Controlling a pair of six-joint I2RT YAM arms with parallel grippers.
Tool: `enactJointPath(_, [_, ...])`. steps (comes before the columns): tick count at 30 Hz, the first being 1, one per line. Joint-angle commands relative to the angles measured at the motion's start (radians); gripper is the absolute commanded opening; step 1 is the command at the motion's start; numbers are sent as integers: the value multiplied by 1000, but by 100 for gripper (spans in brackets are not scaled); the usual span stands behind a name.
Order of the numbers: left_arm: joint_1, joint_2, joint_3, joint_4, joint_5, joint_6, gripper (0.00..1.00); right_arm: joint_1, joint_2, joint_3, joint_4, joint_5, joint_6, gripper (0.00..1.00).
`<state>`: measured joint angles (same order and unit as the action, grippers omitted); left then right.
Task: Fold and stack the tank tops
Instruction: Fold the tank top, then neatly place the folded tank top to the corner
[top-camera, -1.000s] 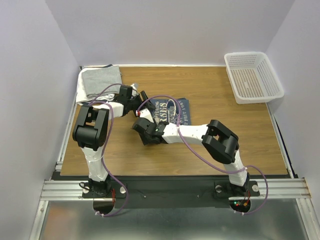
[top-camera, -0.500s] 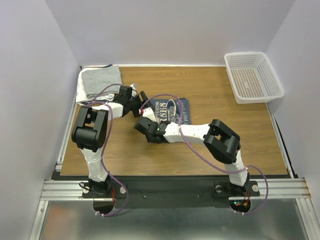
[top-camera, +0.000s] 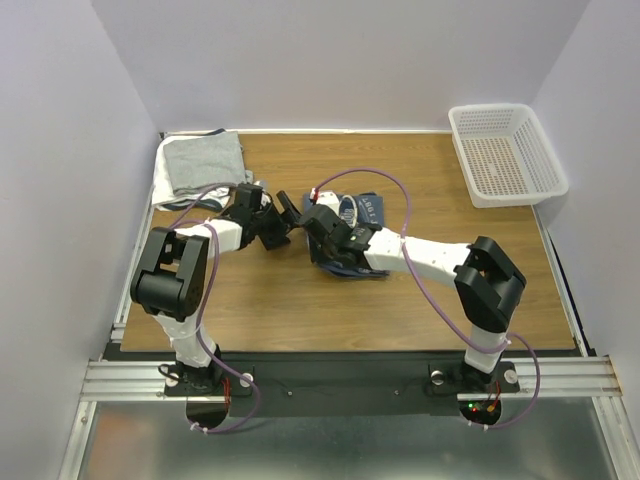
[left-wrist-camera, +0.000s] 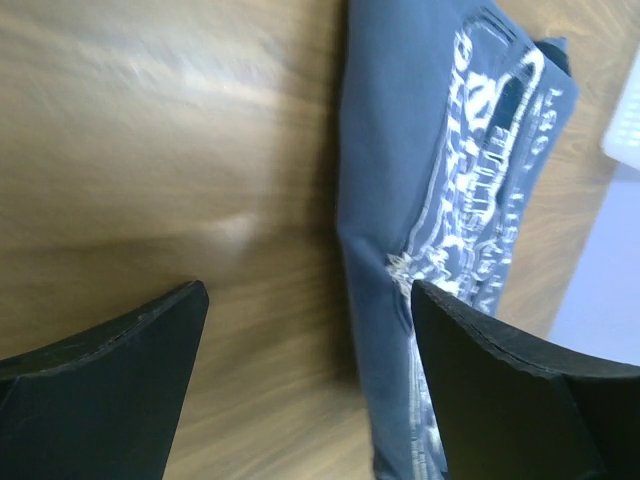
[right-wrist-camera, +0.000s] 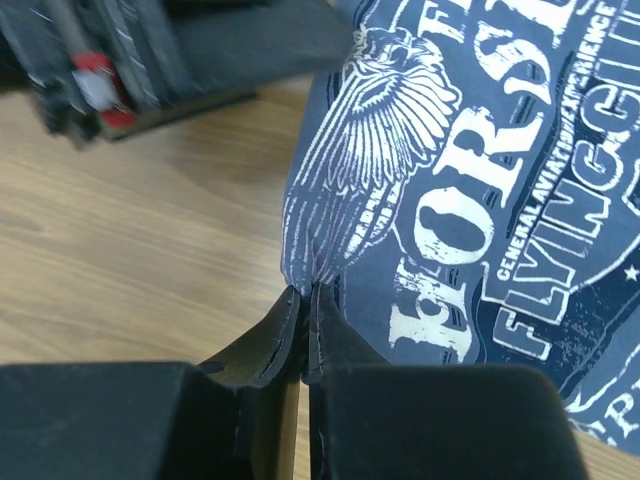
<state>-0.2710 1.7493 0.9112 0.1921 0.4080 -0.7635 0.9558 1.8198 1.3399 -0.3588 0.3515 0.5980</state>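
The slate-blue tank top (top-camera: 366, 209) with white lettering lies at mid-table, partly under my right arm. In the right wrist view my right gripper (right-wrist-camera: 305, 295) is shut on the left edge of this tank top (right-wrist-camera: 480, 180), where the cloth puckers at the jaw tips. Seen from above, the right gripper (top-camera: 313, 222) sits just right of my left gripper (top-camera: 288, 222). The left gripper (left-wrist-camera: 305, 300) stands wide open over the wood, and the tank top's folded edge (left-wrist-camera: 400, 200) runs just inside its right finger. Folded grey and white tank tops (top-camera: 200, 163) lie at the back left corner.
A white perforated basket (top-camera: 507, 152) stands at the back right. The two grippers are almost touching at mid-table, and the left gripper's body (right-wrist-camera: 150, 55) shows at the top of the right wrist view. The walls stand close along the left, back and right table edges (top-camera: 140, 250).
The right gripper has shut on the blue tank top's left edge and moved toward the back, bunching the cloth. The left gripper has opened wider and shifted slightly toward the front.
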Motion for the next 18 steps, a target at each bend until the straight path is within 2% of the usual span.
enactJointPath(1, [-43, -36, -52, 75, 49, -100, 97, 1, -42, -15, 66, -60, 25, 0])
enactJointPath(9, [-54, 4, -69, 164, 75, -184, 97, 0, -48, -28, 70, -82, 29, 0])
enactJointPath(14, [-60, 38, -49, 173, 72, -197, 85, 0, -56, -34, 72, -86, 29, 1])
enactJointPath(15, [-63, 48, -41, 170, 68, -197, 79, -2, -57, -38, 72, -89, 29, 0])
enactJointPath(18, [-69, 75, -21, 168, 65, -195, 71, -2, -62, -44, 73, -91, 31, 0])
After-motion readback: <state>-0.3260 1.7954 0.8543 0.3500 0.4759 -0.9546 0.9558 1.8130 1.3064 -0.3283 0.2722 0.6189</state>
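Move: The near-left corner of the folded tank top is already pinched and raised in the right hand. The left hand is open and goes for the tank top's left edge, about 4 cm to its right, 1 cm back and slightly below it. That edge's middle lies some 6 cm ahead of the right hand, 1 cm to its left and about 4 cm lower. The tank top's middle is roughly 12 cm right of the left hand, 2 cm back and 6 cm below. Rightward and slightly back, about 4 cm in all, the left hand brings its wide-open fingers around the tank top's raised left edge, rolling some 10 degrees so its left side dips. It then slows and starts closing, still far from shut. The right hand keeps its pinch on the near-left corner, easing back and left about 1 cm. ##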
